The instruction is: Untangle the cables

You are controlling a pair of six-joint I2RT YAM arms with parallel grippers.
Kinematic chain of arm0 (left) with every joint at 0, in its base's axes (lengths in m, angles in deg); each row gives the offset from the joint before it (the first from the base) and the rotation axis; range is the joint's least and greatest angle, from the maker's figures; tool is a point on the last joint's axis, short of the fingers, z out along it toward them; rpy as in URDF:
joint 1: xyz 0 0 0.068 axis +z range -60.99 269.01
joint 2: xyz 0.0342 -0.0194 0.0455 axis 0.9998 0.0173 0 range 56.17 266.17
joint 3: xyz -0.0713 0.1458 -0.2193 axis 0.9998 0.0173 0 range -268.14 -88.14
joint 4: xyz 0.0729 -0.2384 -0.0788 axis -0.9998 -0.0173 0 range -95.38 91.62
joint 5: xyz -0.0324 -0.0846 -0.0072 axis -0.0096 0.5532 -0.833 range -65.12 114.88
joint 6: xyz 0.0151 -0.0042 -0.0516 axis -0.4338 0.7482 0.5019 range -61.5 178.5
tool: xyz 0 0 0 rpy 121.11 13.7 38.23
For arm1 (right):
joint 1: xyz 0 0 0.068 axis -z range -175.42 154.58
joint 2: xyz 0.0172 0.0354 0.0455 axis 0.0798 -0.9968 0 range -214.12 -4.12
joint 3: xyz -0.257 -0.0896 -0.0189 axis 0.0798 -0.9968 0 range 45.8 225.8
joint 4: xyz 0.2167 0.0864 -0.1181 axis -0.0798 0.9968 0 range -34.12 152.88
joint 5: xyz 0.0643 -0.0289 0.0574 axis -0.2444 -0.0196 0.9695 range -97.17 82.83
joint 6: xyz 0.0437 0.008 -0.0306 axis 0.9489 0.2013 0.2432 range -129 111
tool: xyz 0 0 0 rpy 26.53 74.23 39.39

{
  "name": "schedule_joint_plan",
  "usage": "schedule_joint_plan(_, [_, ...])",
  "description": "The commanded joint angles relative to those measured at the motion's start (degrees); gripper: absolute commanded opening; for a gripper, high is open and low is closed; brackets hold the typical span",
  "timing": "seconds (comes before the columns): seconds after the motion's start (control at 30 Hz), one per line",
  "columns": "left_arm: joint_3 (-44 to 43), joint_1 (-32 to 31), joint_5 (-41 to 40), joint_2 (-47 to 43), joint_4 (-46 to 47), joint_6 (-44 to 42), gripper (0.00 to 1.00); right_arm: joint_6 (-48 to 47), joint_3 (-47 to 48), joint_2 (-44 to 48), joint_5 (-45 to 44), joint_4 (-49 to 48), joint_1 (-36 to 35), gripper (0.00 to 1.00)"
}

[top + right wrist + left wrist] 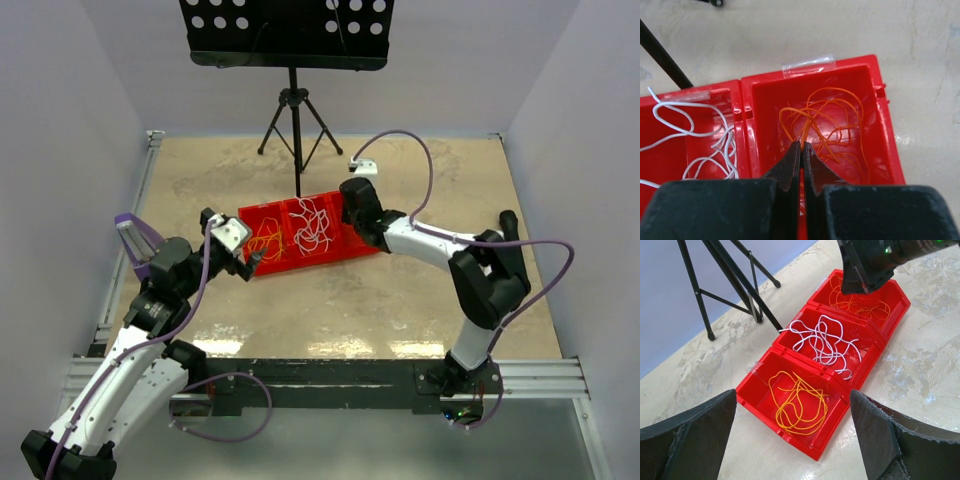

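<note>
Three red bins (262, 268) stand joined in a row on the table. In the left wrist view the near bin (752, 395) holds yellow cables (797, 405), the middle one white cables (822, 342), the far one orange cables (860, 302). My right gripper (801, 145) is shut over the far bin (880, 125), and strands of the orange cables (830, 120) rise into its tips. White cables (705, 140) lie in the neighbouring bin. From above, the right gripper (352, 218) covers the right-hand bin. My left gripper (792, 395) hangs wide open just in front of the yellow cables, holding nothing.
A black music stand on a tripod (293, 110) stands behind the bins, its legs (725, 275) close to the middle bin's back. A small white object (363, 165) lies behind the right arm. White walls enclose the table on three sides.
</note>
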Motion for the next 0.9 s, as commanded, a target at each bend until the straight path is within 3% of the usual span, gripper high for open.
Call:
schedule_joint_plan(0.0, [-1.16,0.37,-1.1,0.39,1.02,1.12,1.0,3.38,-0.9,-1.89,0.51,-2.99,-0.71,0.0])
schedule_joint_plan(0.27, [-3.44,0.37,-5.13,7.41,-5.82,2.35,1.0,4.35,-0.37,-7.09,3.4,-1.94,-0.54,0.0])
schedule_joint_plan(0.5, [-9.06,0.37,-7.69,12.78,-9.7,3.31,1.0,1.98,0.16,2.21,6.92,0.43,-0.54,0.69])
schedule_joint_plan(0.87, [-18.72,0.37,-13.92,17.44,-12.16,10.34,1.0,-2.15,3.85,22.6,6.48,10.02,-0.54,0.8])
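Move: Just under the right hand, which still pinches the orange cable, lies the red bin's right compartment, about 2 cm farther ahead, 1 cm to the right and some 8 cm below. The compartment with the white cable is roughly level with this hand and 11 cm to its left; the yellow cable's compartment is 22 cm left and 3 cm back. For the open, empty left hand, the right compartment lies about 15 cm ahead, 28 cm right and 20 cm below. Lowering the orange cable about 6 cm into the right compartment, the right hand opens its fingers and lets go near the bottom, then climbs fast some 18 cm, clear of the bin, drawing back a little as it goes. Meanwhile the open left hand dips about 6 cm, its fingers tipping down some 15 degrees, then comes part of the way back up while easing forward and turning slightly counter-clockwise. ##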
